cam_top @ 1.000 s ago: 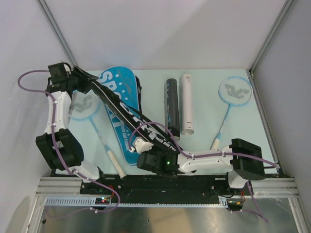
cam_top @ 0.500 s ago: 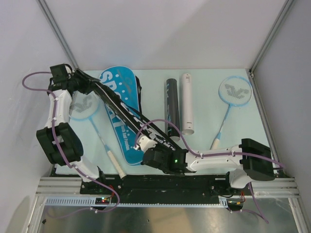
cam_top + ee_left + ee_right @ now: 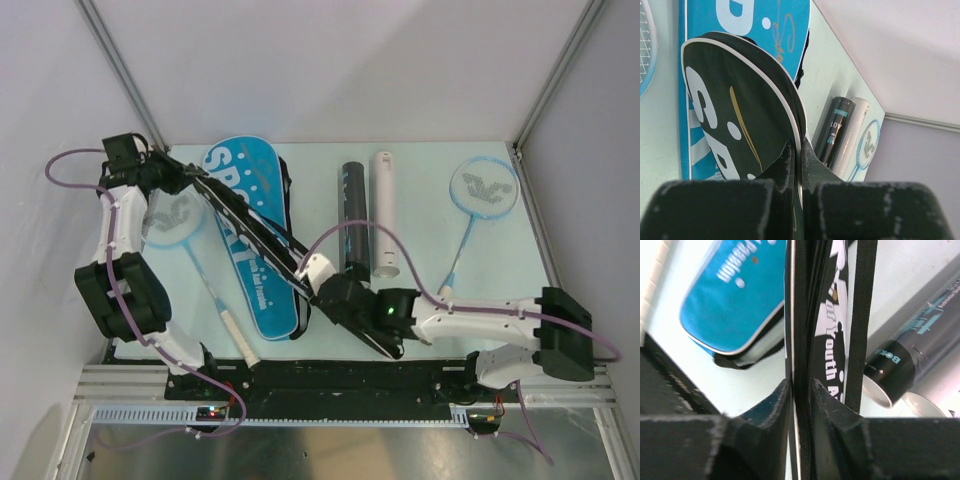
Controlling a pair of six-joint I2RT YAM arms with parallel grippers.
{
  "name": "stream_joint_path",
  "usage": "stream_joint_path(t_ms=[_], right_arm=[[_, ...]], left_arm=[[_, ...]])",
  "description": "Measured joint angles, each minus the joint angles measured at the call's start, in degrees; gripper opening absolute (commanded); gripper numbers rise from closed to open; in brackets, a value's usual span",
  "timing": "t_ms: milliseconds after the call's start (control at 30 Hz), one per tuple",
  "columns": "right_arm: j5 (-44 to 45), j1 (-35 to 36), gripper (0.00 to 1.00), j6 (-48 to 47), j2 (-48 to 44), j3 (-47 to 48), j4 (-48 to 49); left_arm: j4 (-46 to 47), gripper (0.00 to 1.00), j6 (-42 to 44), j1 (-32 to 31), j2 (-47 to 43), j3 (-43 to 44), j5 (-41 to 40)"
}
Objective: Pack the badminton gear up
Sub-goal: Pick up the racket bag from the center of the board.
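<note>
A black racket cover (image 3: 245, 220) is held off the table between both arms, running diagonally over the blue "SPORT" cover (image 3: 235, 172). My left gripper (image 3: 183, 178) is shut on its rounded head end (image 3: 740, 115), the rim pinched between the fingers (image 3: 785, 165). My right gripper (image 3: 312, 283) sits further down the cover, jaws close against both sides of its zipper edge (image 3: 805, 340). A black tube (image 3: 352, 205) and a white tube (image 3: 385, 205) lie side by side mid-table. One racket (image 3: 483, 187) lies at the right, another (image 3: 170, 220) at the left under my left arm.
The table is walled by a metal frame (image 3: 535, 200) on the right and a white wall at the back and left. The black tube's open end (image 3: 880, 385) lies close to my right gripper. A purple cable (image 3: 350, 228) loops above the right wrist.
My left gripper has shut on the black cover's head end. The right arm has stretched out to the right and its gripper now sits higher up the cover, with the cover's tail past it.
</note>
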Motion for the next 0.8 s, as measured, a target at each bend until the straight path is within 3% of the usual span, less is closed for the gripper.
stream_joint_path(t_ms=[200,367,600,800], right_arm=[[-13.4,-9.2,0.41,7.2,-5.3,0.8,4.2],[-23.7,-17.5,0.49,10.8,-3.2,4.3,10.1],[-33.5,-24.3,0.61,11.7,12.9,22.0,15.3],[-39.4,-24.5,0.60,12.2,26.5,39.8,15.5]], left_arm=[[1.1,0.00,-0.1,0.2,-1.0,-1.6,-0.2],[1.6,0.00,-0.1,0.4,-1.7,-2.7,-0.1],[2.5,0.00,0.0,0.6,-1.9,-3.5,0.8],[3.9,0.00,0.0,0.7,-1.9,-4.3,1.9]])
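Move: The racket bag slants down from the left hand's grip, about 29 cm ahead, 29 cm left and 9 cm above the right hand, whose fingers straddle the bag's lower half. The upper stretch the right hand goes for lies some 17 cm ahead, 16 cm left and 6 cm up; from the left hand, about 12 cm back and 13 cm right. Blue bag: roughly 23 ahead, 17 left; black tube: 25 ahead, 11 right, both on the board. Forward, left and up in about equal parts, some 25 cm in all, the right hand comes off the racket bag's lower half and travels up its length towards the left hand, rising first. Its fingers, already slightly parted, open to over half, and the wrist rolls about 40 degrees, left side up. The left hand stays put and keeps its shut pinch on the far end. ##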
